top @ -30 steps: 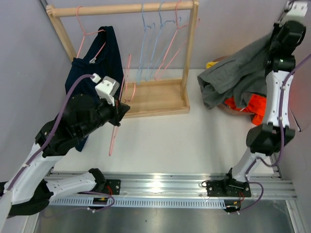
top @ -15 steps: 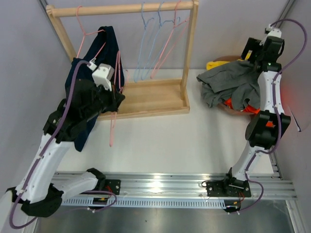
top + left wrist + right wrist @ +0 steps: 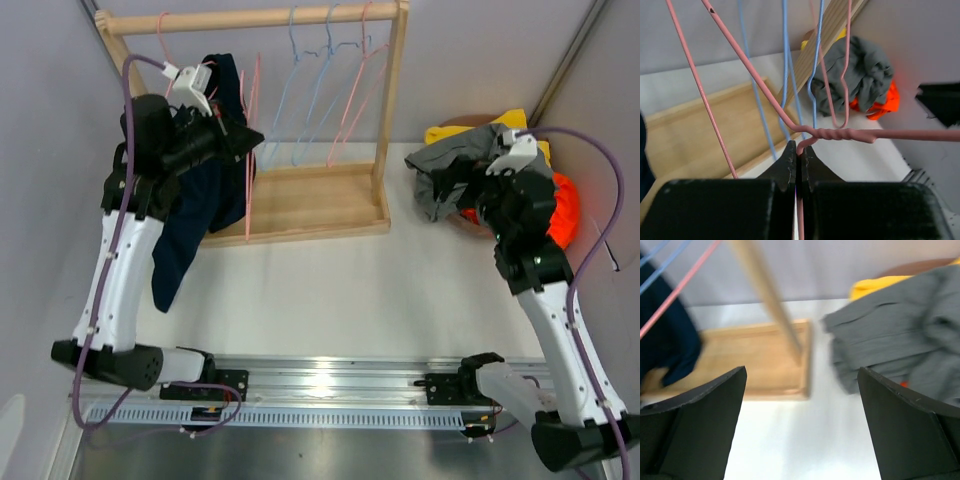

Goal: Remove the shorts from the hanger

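Note:
Navy shorts (image 3: 195,205) hang from a pink hanger (image 3: 168,55) at the left end of the wooden rack (image 3: 250,18). Just right of them, my left gripper (image 3: 248,140) (image 3: 800,151) is shut on the wire of an empty pink hanger (image 3: 840,134) below its twisted neck, holding it up beside the rack. Grey shorts (image 3: 450,160) (image 3: 905,335) lie in a heap at the far right, over orange shorts (image 3: 565,210) and yellow shorts (image 3: 470,130). My right gripper (image 3: 447,185) (image 3: 802,405) hovers at the heap's left edge, open and holding nothing.
Several empty blue and pink hangers (image 3: 330,90) hang from the rail's right half. The rack's wooden base tray (image 3: 320,205) (image 3: 755,355) sits between the two arms. Grey walls close in on both sides.
My left arm has carried the empty pink hanger, already held high, toward the rail. My right gripper opened, let the grey shorts drop on the heap, and came down leftward.

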You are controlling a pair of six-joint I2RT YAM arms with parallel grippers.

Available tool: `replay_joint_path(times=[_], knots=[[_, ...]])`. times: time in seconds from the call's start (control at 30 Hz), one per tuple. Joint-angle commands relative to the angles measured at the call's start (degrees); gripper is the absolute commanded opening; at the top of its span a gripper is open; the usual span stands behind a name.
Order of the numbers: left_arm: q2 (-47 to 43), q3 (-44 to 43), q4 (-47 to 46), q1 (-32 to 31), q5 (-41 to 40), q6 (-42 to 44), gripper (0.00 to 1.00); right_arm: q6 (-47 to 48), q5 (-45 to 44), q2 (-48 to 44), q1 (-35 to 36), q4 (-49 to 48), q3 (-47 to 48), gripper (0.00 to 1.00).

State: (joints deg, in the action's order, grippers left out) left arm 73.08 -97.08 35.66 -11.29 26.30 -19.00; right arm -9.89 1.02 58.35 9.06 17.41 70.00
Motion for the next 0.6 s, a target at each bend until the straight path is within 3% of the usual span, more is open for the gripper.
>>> replay_joint_path(times=[0.0,0.23,0.33,0.57], knots=[[5.3,-8.54,-12.01,1.88,10.95,-7.62,0.0,-3.11,-4.78,-6.72,6.57,1.04,-5.65,0.99],[20.86,-27.34,-13.16,3.38,10.88,-13.42,0.0,-5.93,-13.22,-16.5,20.37,3.85,-13.3,0.99],[25.0,-30.7,-15.09,4.08,10.44,-15.0,0.0,-5.4,-18.05,-17.21,25.02,6.84,-14.1,0.99],[31.07,-33.7,-14.04,4.43,4.21,-14.13,0.0,-5.31,-22.37,-19.67,28.55,10.18,-14.01,0.99]])
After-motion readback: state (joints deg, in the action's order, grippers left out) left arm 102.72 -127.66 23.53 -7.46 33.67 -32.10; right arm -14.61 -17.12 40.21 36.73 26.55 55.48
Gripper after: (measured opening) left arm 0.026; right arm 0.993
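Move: The left hand still holds the bare pink hanger; the free stretch of rail for its hook lies roughly 17 cm ahead, straight in line, and 12 cm above. The navy shorts hang with their middle about 13 cm to the left and 7 cm ahead, 12 cm lower; the nearest blue hanger is some 9 cm right and 14 cm ahead, about level. From the empty right hand the navy shorts are about 53 cm left, 6 cm ahead and 7 cm below. Forward and up in one quick sweep, the left hand carries the pink hanger about 13 cm towards the rail between the navy shorts' hanger and the first blue one, rising some 7 cm, then sinking about 1 cm while rolling its left side down; its fingers stay shut on the wire. The right hand, open and empty, draws back from the basket, also left and down. ##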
